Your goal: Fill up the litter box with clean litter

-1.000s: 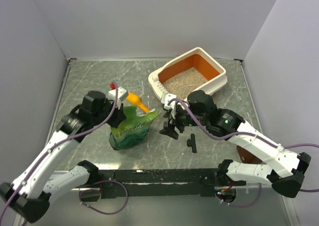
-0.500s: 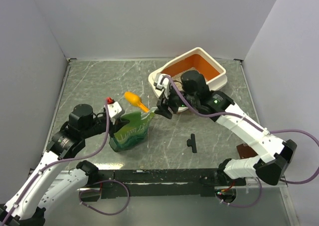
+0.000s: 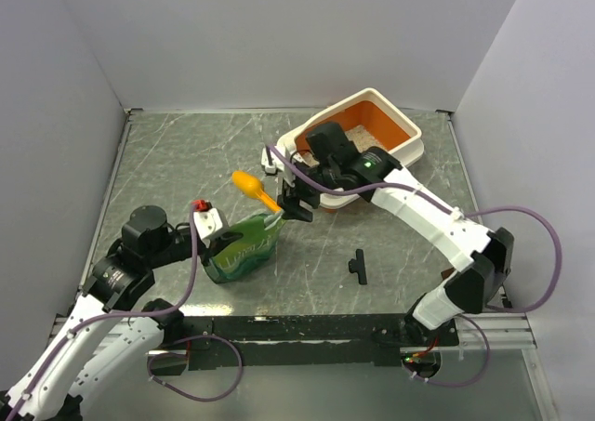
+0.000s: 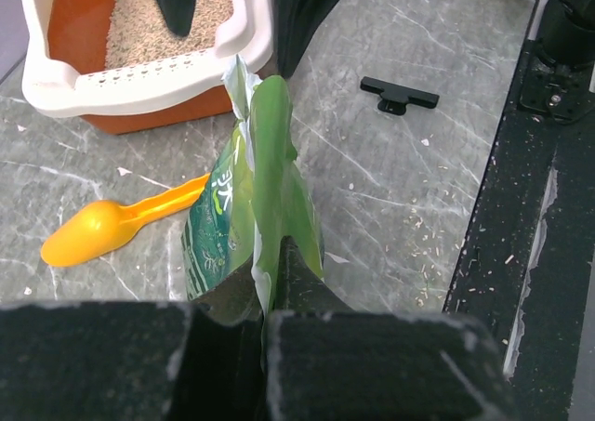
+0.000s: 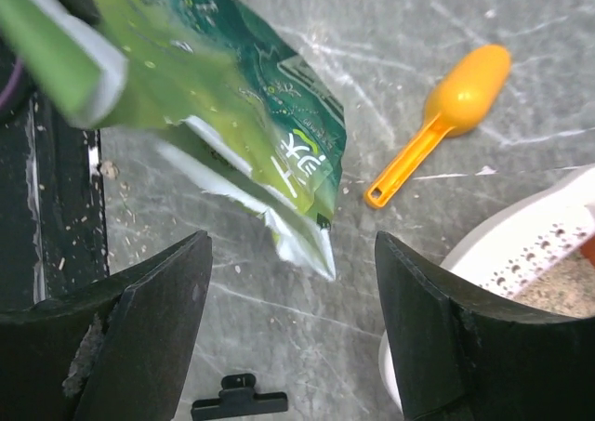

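The litter box stands at the back right, cream outside and orange inside, with clean litter in it; the left wrist view shows the litter box and its beige litter. A green crinkled bag stands left of centre. My left gripper is shut on the bag's left edge. My right gripper hangs open just by the bag's upper right corner, its arm crossing over the box. In the right wrist view the bag's white corner lies between the spread fingers of the right gripper, untouched.
An orange scoop lies on the table between bag and box. A black clip lies right of centre. White walls close in the table on the left, back and right. A dark rail runs along the near edge.
My right arm has swung from the table's middle up and left, across the box front, to the bag's top corner. My left arm has drawn back toward the near left, still holding the bag.
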Robot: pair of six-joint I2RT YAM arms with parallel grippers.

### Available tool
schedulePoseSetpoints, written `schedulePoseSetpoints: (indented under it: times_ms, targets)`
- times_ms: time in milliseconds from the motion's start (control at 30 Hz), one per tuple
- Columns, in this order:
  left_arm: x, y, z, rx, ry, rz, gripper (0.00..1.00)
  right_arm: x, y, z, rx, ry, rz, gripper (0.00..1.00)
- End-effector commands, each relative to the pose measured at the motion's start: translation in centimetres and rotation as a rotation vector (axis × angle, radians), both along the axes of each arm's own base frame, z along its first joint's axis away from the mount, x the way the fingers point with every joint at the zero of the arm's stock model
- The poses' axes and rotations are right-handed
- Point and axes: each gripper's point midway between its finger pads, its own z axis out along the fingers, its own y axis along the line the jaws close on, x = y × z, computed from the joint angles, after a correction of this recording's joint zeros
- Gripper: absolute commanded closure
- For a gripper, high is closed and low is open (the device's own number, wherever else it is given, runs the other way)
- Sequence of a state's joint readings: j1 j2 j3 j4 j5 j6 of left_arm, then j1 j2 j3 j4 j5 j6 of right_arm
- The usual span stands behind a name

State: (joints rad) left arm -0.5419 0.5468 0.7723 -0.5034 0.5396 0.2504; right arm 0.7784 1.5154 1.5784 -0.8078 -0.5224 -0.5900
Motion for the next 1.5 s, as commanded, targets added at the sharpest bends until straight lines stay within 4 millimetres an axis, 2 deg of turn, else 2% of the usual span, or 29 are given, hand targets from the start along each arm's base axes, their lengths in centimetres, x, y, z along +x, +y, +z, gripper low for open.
schedulePoseSetpoints:
  times_ms: [0,333,667,900,967,1200,1267,1333,1367,1467]
  targets:
    - [-0.6,-1.0,3.7,-0.076,-0.146,-0.068,0.99,0.1,1.4,1.4,0.041,-0.045,0.073,0.21]
    - [-0.9,-0.7,3.3,-0.068,-0.154,-0.045,0.99,-0.3,4.1,1.0,0.043,-0.021,0.133,0.20]
    - [-1.1,-0.6,3.5,-0.066,-0.158,-0.036,0.99,-0.8,5.3,0.0,0.041,-0.001,0.157,0.19]
    - [-1.0,-0.3,3.5,-0.066,-0.167,-0.016,0.99,-1.3,5.3,-2.1,-0.001,0.041,0.182,0.19]
    - [-1.0,-0.3,3.5,-0.066,-0.168,-0.015,0.99,-1.7,5.1,-3.2,-0.021,0.068,0.194,0.20]
    - [-1.1,-0.4,3.3,-0.059,-0.159,-0.020,0.99,-3.2,4.9,-5.4,-0.081,0.155,0.262,0.23]
    - [-1.1,-0.3,3.3,-0.059,-0.159,-0.018,1.00,-2.9,5.0,-6.2,-0.111,0.155,0.258,0.23]
    - [-1.2,-0.2,3.5,-0.060,-0.161,-0.015,0.99,-2.1,5.3,-7.1,-0.127,0.151,0.233,0.27]
    - [-1.2,-0.2,3.5,-0.058,-0.158,-0.017,0.99,-1.2,5.6,-7.6,-0.135,0.148,0.196,0.36]
    - [-0.4,0.2,3.6,-0.042,-0.165,0.030,0.99,1.2,6.5,-7.9,-0.147,0.155,0.110,0.75]
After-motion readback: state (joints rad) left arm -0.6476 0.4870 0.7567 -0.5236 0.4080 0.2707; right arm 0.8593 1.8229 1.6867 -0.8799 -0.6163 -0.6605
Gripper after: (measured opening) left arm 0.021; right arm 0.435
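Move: The litter bag's free upper corner hangs about 5 cm left of the open right hand, 2 cm back and 7 cm below; the bag's middle is some 13 cm left, 5 cm back and 14 cm below. The scoop lies roughly 15 cm ahead and 10 cm left, 23 cm below, and the black clip about 6 cm back and 14 cm right, on the table. From the left hand, already gripping the bag's opposite edge, the free corner is around 10 cm right, 6 cm ahead and 7 cm below. The bag's free upper corner is taken between the right fingers: the right hand dips a little, works left about 5 cm towards the bag with the gripper wide open, then sinks faster, ending some 8 cm lower. Its fingers tilt further down and turn slightly counter-clockwise, closing about halfway over the bag film only at the end. The left hand keeps its shut grip on the other edge, nearly still. ##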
